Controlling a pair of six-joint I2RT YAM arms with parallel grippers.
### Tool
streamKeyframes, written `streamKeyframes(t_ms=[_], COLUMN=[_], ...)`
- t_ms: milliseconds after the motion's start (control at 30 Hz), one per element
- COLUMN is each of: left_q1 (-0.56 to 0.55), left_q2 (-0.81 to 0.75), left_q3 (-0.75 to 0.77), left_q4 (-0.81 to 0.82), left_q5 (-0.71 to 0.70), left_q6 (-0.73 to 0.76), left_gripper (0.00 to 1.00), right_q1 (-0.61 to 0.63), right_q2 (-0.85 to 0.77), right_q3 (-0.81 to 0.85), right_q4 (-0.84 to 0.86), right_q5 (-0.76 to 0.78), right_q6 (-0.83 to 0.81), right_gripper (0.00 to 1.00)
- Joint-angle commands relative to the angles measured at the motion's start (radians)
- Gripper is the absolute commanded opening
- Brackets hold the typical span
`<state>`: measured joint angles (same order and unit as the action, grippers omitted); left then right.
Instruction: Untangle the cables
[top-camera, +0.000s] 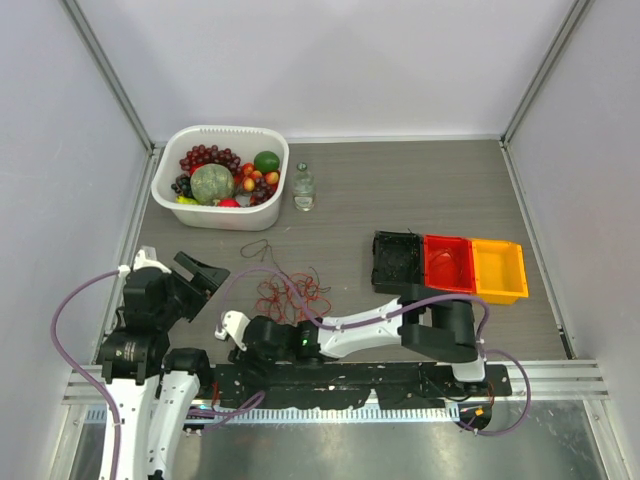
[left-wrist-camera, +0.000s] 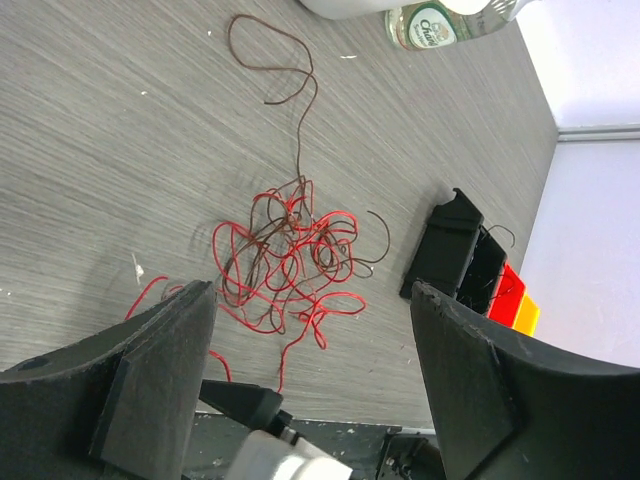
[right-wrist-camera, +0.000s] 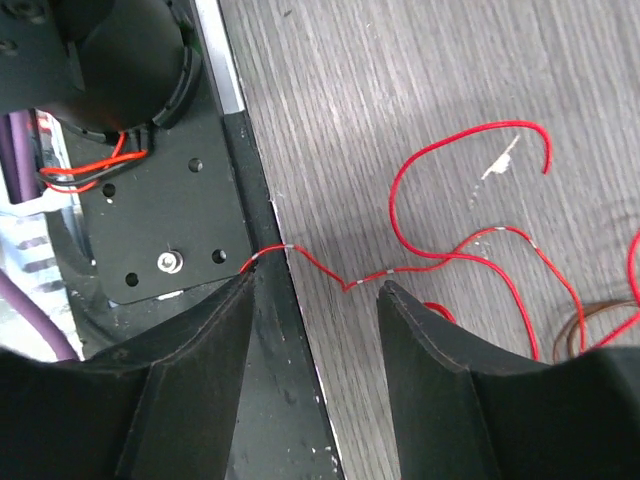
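Note:
The cables (top-camera: 290, 295) are a loose clump of thin red and dark brown wires lying on the grey table in front of the arms. One brown strand (top-camera: 262, 248) trails toward the back. In the left wrist view the cables (left-wrist-camera: 290, 260) lie just beyond my left gripper (left-wrist-camera: 312, 292), which is open and holds nothing. My left gripper (top-camera: 205, 278) hangs to the left of the clump. My right gripper (top-camera: 232, 330) sits low at the table's near edge, open. A red wire (right-wrist-camera: 400, 268) runs across just past its fingertips (right-wrist-camera: 392, 300), with its end at the black base plate (right-wrist-camera: 170, 200).
A white basket (top-camera: 165, 175) of fruit stands at the back left, with a small glass bottle (top-camera: 303, 188) beside it. Black (top-camera: 397, 262), red (top-camera: 448, 262) and orange (top-camera: 498, 268) bins sit in a row at the right. Grey walls close in the table on three sides.

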<state>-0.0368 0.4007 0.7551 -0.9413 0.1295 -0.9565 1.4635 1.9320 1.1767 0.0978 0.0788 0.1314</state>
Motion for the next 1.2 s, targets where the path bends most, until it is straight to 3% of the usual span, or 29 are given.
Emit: streamKeyframes(t_ms=[0,67,233,500,633,767,833,900,1033,1167], left_q1=[0.005,0.005,0.006,0.005,0.005,0.005,0.005,0.005,-0.005,-0.124], left_q2=[-0.016,-0.014,-0.011,0.007,0.027,0.052,0.056,0.067,0.107,0.121], left_q3=[-0.005,-0.011,-0.013,-0.04,-0.069,-0.091,-0.118,-0.163,-0.333,-0.31], left_q4=[-0.014,-0.011,-0.011,0.056,0.147,0.211,0.26,0.349,0.781,0.832], left_q5=[0.001,0.001,0.002,0.051,0.137,0.211,0.258,0.4,0.659,0.552], left_q6=[0.022,0.022,0.025,0.035,0.033,0.035,0.029,-0.005,-0.204,-0.182], left_gripper=[0.82,0.82,0.82,0.83,0.84,0.86,0.85,0.82,0.81,0.82], right_q1=[0.014,0.017,0.023,0.02,-0.021,-0.156,-0.21,-0.253,-0.307,-0.318], right_q2=[0.047,0.062,0.029,-0.306,-0.471,-0.635,-0.671,-0.706,-0.7,-0.644], right_q3=[0.07,0.078,0.058,-0.07,-0.08,-0.04,-0.006,0.055,0.205,0.395], right_q4=[0.037,0.045,0.062,0.079,0.046,-0.02,-0.036,-0.075,-0.144,-0.214], right_q5=[0.056,0.114,0.236,0.338,0.286,0.187,0.164,0.125,0.099,0.107], right_q6=[-0.061,-0.053,-0.05,-0.032,-0.004,0.043,0.054,0.056,0.028,0.019], right_gripper=[0.56,0.49,0.02,0.01,0.01,0.01,0.01,0.01,0.01,0.01])
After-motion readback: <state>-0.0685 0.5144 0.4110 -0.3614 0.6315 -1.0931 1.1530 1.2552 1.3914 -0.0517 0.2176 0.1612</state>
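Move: The red cable's loose end lies by the table's front edge, almost between the right hand's open fingers: about 1 cm ahead, 1 cm left and 3 cm below. From that hand the tangle's middle is some 11 cm ahead and 10 cm to the right, and the brown cable's loop about 22 cm ahead and 2 cm right, both 3 cm lower. From the left hand the red end is roughly 13 cm back, 5 cm right and 18 cm down. The red cable's end, near the table's front edge, is pinched as the right hand sinks about 2 cm and shuts on it. Keeping its hold, the right hand then hoists it nearly 40 cm above where it began, going some 14 cm forward and 13 cm right while the fingers tip up by about 40 degrees to near level. Late on, the open, empty left hand swings right towards the tangle, turning clockwise. ##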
